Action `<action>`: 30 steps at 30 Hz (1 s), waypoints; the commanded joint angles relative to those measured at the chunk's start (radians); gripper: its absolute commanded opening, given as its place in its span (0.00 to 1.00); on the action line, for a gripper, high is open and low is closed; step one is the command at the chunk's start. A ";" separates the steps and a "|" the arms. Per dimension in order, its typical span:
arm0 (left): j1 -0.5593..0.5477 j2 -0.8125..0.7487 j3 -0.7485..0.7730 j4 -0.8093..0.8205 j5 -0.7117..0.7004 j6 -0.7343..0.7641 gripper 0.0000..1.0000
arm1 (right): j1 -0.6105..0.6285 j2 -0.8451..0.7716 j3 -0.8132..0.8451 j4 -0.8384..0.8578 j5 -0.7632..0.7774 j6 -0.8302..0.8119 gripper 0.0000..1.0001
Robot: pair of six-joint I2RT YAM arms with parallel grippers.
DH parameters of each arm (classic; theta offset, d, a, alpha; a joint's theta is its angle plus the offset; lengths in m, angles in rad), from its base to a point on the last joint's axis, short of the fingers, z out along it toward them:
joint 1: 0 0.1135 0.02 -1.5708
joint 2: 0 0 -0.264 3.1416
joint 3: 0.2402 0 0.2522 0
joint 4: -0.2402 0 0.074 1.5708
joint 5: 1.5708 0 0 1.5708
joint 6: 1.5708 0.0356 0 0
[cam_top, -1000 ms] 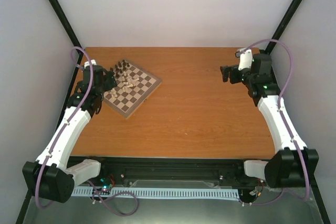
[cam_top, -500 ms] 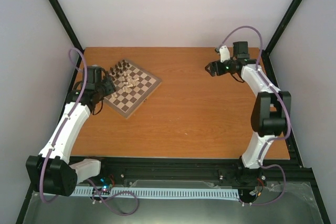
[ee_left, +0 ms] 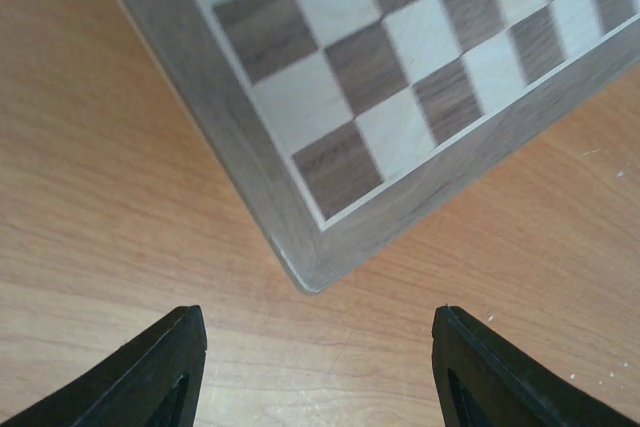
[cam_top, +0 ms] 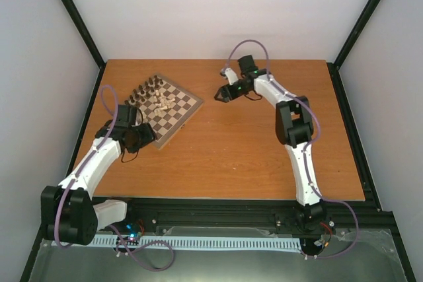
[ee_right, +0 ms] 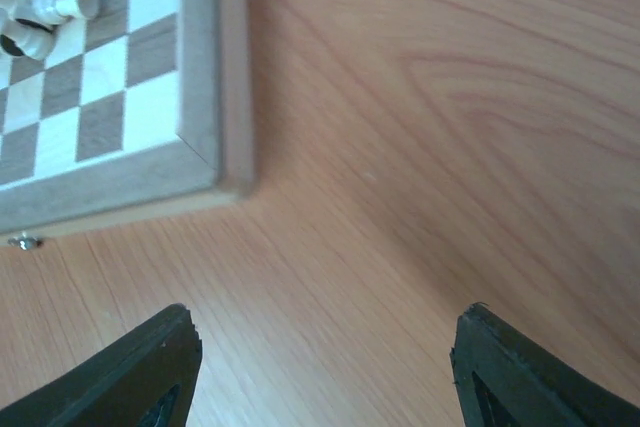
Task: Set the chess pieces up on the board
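The board (cam_top: 178, 118) lies turned at an angle on the far left of the table. Dark chess pieces (cam_top: 147, 88) line its far-left edge, and pale ones (cam_top: 160, 102) lie heaped just inside them. My left gripper (cam_top: 147, 138) hovers low beside the board's near corner (ee_left: 305, 272). It is open, and only bare table shows between its fingers (ee_left: 160, 367). My right gripper (cam_top: 218, 95) is open too, just off the board's right corner (ee_right: 225, 172). Some pale pieces (ee_right: 35, 7) show at the top left of the right wrist view.
A tiny metal clasp is fixed to the board's side edge. The orange wooden table (cam_top: 264, 143) stretches right of the board. Black frame posts (cam_top: 76, 14) and white walls close in the sides and back.
My right arm swung from the far right corner leftward to the board's right corner. My left gripper drew back from the board's left side to its near corner, jaws narrowed a little.
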 commanded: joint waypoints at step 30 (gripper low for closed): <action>0.061 0.229 -0.270 0.621 0.009 -0.319 0.61 | 0.139 0.357 0.403 0.010 -0.146 0.214 0.46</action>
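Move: The left hand, empty, is above the chessboard's near corner, which lies about 2 cm ahead, 1 cm right and 9 cm below; the near-left edge it goes for is roughly 4 cm ahead, 1 cm left and as far below. The pile of white pieces is some 21 cm ahead of it, level sideways. From the right hand, the board's right corner is about 8 cm left, level fore-and-aft, 4 cm lower; the white pile is some 24 cm left, 1 cm back. Downward goes the left hand, about 8 cm, first easing slightly back, then reaching forward along the board's near-left edge while turning some 15 degrees counter-clockwise, its part-open fingers ending astride that edge. Leftward sweeps the right hand, nearly 10 cm, quick then slow, sinking about 3 cm to straddle the far-right edge at the right corner, its fingers closing partway. ##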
